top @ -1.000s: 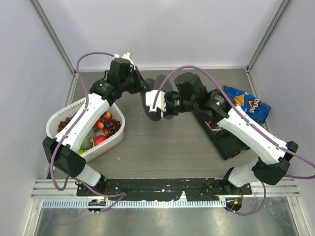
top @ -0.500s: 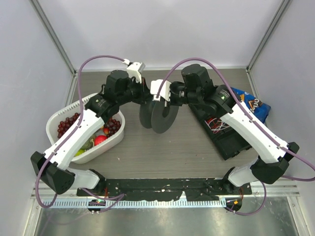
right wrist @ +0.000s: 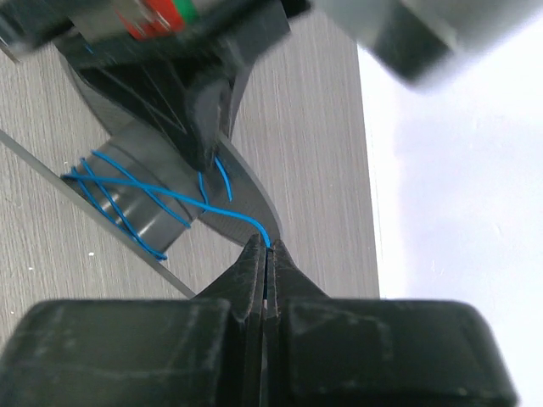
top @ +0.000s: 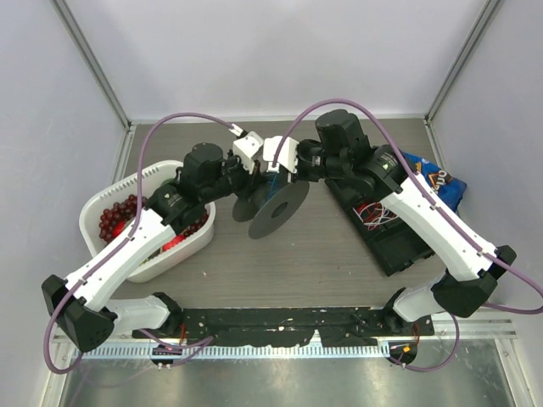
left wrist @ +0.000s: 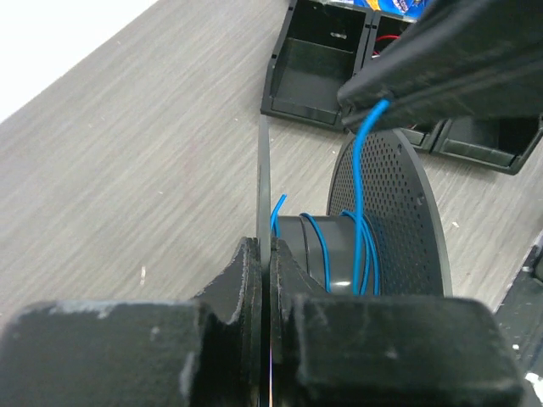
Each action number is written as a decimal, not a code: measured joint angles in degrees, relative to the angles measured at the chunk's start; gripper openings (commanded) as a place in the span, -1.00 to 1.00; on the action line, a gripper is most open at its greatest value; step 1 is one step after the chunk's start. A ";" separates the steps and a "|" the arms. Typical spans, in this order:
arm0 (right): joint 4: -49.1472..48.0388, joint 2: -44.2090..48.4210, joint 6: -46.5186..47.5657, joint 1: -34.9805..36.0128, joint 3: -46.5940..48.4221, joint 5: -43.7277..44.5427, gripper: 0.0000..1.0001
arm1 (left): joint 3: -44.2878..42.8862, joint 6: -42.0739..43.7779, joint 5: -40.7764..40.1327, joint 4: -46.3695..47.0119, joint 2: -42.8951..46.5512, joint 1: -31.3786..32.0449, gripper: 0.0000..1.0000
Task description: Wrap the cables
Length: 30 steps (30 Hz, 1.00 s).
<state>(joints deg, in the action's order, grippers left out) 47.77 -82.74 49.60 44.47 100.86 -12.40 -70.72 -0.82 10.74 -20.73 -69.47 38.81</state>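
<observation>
A dark grey spool (top: 278, 210) hangs tilted above the middle of the table. Its hub (left wrist: 327, 254) carries a few loose turns of the bright blue cable (left wrist: 363, 229). My left gripper (left wrist: 265, 248) is shut on the edge of the spool's thin flange (left wrist: 264, 178), and shows in the top view (top: 249, 175) at the spool's upper left. My right gripper (right wrist: 267, 246) is shut on the cable's free end (right wrist: 246, 223), just above and beside the spool (right wrist: 136, 199). From there the strand runs down to the hub. In the top view the right gripper (top: 284, 172) sits close to the left one.
A white basket (top: 95, 209) of fruit stands at the left under the left arm. A black compartment tray (top: 392, 242) lies at the right, and shows in the left wrist view (left wrist: 310, 72). A blue chip bag (top: 434, 180) lies behind it.
The left gripper has moved slightly nearer with the spool, and the right one slightly farther away. The spool has tilted so its flat face shows. The left arm has drawn back.
</observation>
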 measured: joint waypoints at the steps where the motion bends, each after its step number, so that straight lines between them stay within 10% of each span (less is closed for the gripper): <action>1: 0.04 0.02 0.00 -0.37 -0.24 -0.28 -0.99 | 0.33 0.92 0.00 0.37 0.52 0.07 -1.00; 30: -11.04 -1.62 -29.18 -22.73 -16.11 -34.51 -0.99 | 13.49 32.22 13.07 18.84 13.18 0.09 -1.00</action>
<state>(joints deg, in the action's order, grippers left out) 36.73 -84.36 20.43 21.74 84.75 -46.92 -57.23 31.40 23.81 -1.89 -56.29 38.89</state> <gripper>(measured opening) 0.031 0.045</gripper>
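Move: My left hand still grips one flange of the grey spool; the spool's middle is about 5 cm to that hand's right, level fore and aft, and some 4 cm lower. From my right hand, which pinches the blue cable's free end above, the spool is roughly 4 cm back, 4 cm to the left and 9 cm down. The black box is about 23 cm to the right hand's right, 1 cm back and 33 cm below. I keep the blue cable pinched in my right hand and sweep it down some 7 cm, also about 4 cm right and slightly forward, rolling it some 45 degrees, around the spool's core to the side opposite my left hand. My left hand keeps its grip, rises about 5 cm, draws back 3 cm and rolls the spool about 40 degrees against that sweep. ##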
